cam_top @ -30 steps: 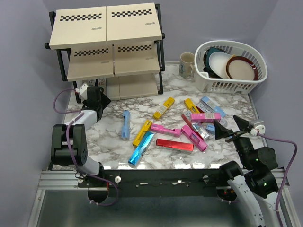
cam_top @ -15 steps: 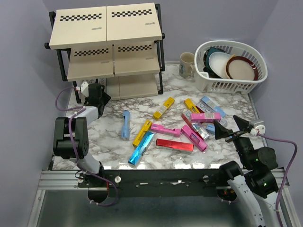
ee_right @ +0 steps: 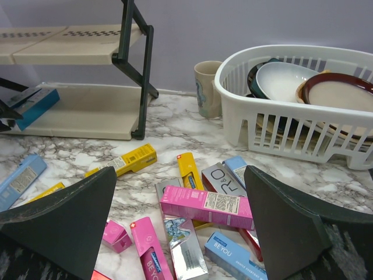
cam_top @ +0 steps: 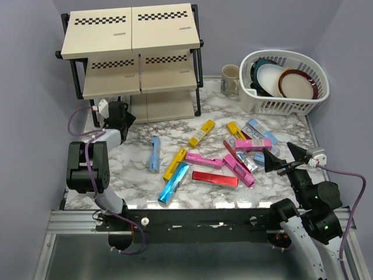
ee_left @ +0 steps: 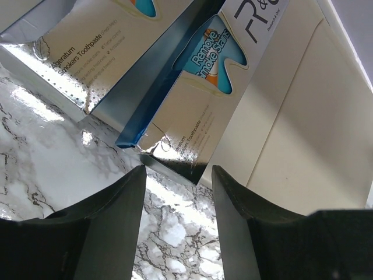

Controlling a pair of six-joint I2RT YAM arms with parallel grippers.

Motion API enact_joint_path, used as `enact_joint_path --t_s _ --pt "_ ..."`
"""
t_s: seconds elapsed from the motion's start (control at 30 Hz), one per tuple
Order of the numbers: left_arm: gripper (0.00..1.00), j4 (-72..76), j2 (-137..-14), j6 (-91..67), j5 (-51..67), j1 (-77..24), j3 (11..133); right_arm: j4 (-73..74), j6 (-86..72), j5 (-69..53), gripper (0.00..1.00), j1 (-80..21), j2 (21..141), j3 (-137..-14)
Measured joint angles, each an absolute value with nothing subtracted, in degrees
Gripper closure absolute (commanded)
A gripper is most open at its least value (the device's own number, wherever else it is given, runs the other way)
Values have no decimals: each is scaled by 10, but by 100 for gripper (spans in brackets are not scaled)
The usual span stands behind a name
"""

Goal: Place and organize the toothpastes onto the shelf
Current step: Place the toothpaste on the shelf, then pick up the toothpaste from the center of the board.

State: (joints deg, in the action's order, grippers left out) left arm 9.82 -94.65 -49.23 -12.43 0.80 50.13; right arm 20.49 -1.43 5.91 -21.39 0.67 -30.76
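Observation:
Several toothpastes lie loose on the marble: a light blue one [cam_top: 154, 153], yellow ones [cam_top: 201, 132], a metallic teal one [cam_top: 173, 182], a red one [cam_top: 215, 178] and pink ones [cam_top: 204, 159]. My left gripper [cam_top: 121, 111] is low at the left end of the shelf [cam_top: 131, 35], by its bottom board. It is open [ee_left: 178, 172], with only marble between the fingers. Two silver cartons [ee_left: 198, 116] lie just ahead of it against the beige board [ee_left: 303, 116]. My right gripper [cam_top: 281, 156] hangs wide open [ee_right: 180, 175] in front of the right pile and to its right.
A white dish basket [cam_top: 274, 107] with bowls stands at the back right, with a beige mug [cam_top: 231, 79] to its left. Both appear in the right wrist view: the basket [ee_right: 291, 134] and the mug [ee_right: 207, 87]. The shelf's black legs [ee_right: 140, 70] stand on the marble.
My left gripper has edged closer to the shelf's bottom tier and its jaws have narrowed. The left elbow has swung slightly. The right arm and the cartons have not moved.

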Motion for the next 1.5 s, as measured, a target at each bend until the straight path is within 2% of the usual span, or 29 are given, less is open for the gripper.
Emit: enact_joint_path --t_s 0.33,0.67,0.83,1.17,1.5 --pt "25 107 -935 -498 -126 10 488 205 -14 59 0 -214 7 -308" --pt "15 101 -769 -505 -125 11 385 206 -14 59 0 -214 7 -308" --pt "3 78 -657 -497 -116 10 337 207 -14 59 0 -214 7 -308" --pt "1 -65 -427 -452 -78 -30 286 207 -15 59 0 -214 7 -308" --pt "1 -216 -347 -444 -58 -164 286 207 -14 58 0 -215 7 -308"
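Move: The next toothpaste, the light-blue one on the table, lies about 13 cm back and 14 cm to the right of the left gripper, some 5 cm lower. The shelved toothpaste has its middle roughly 7 cm straight ahead at about the fingers' height; the nearer yellow toothpaste lies about 17 cm back and 22 cm right, also some 5 cm lower. From the right gripper the light-blue toothpaste is about 14 cm ahead, 43 cm left and 25 cm below. Open the left gripper from half-open to fully wide at the front end of the shelved toothpaste and draw it straight back, lifting it clear of the shelf. After roughly 10 cm, swing right towards the light-blue toothpaste, turning the fingers clockwise some 25 degrees and starting to sink, to end about 20 cm back, 10 cm right and 7 cm higher. ##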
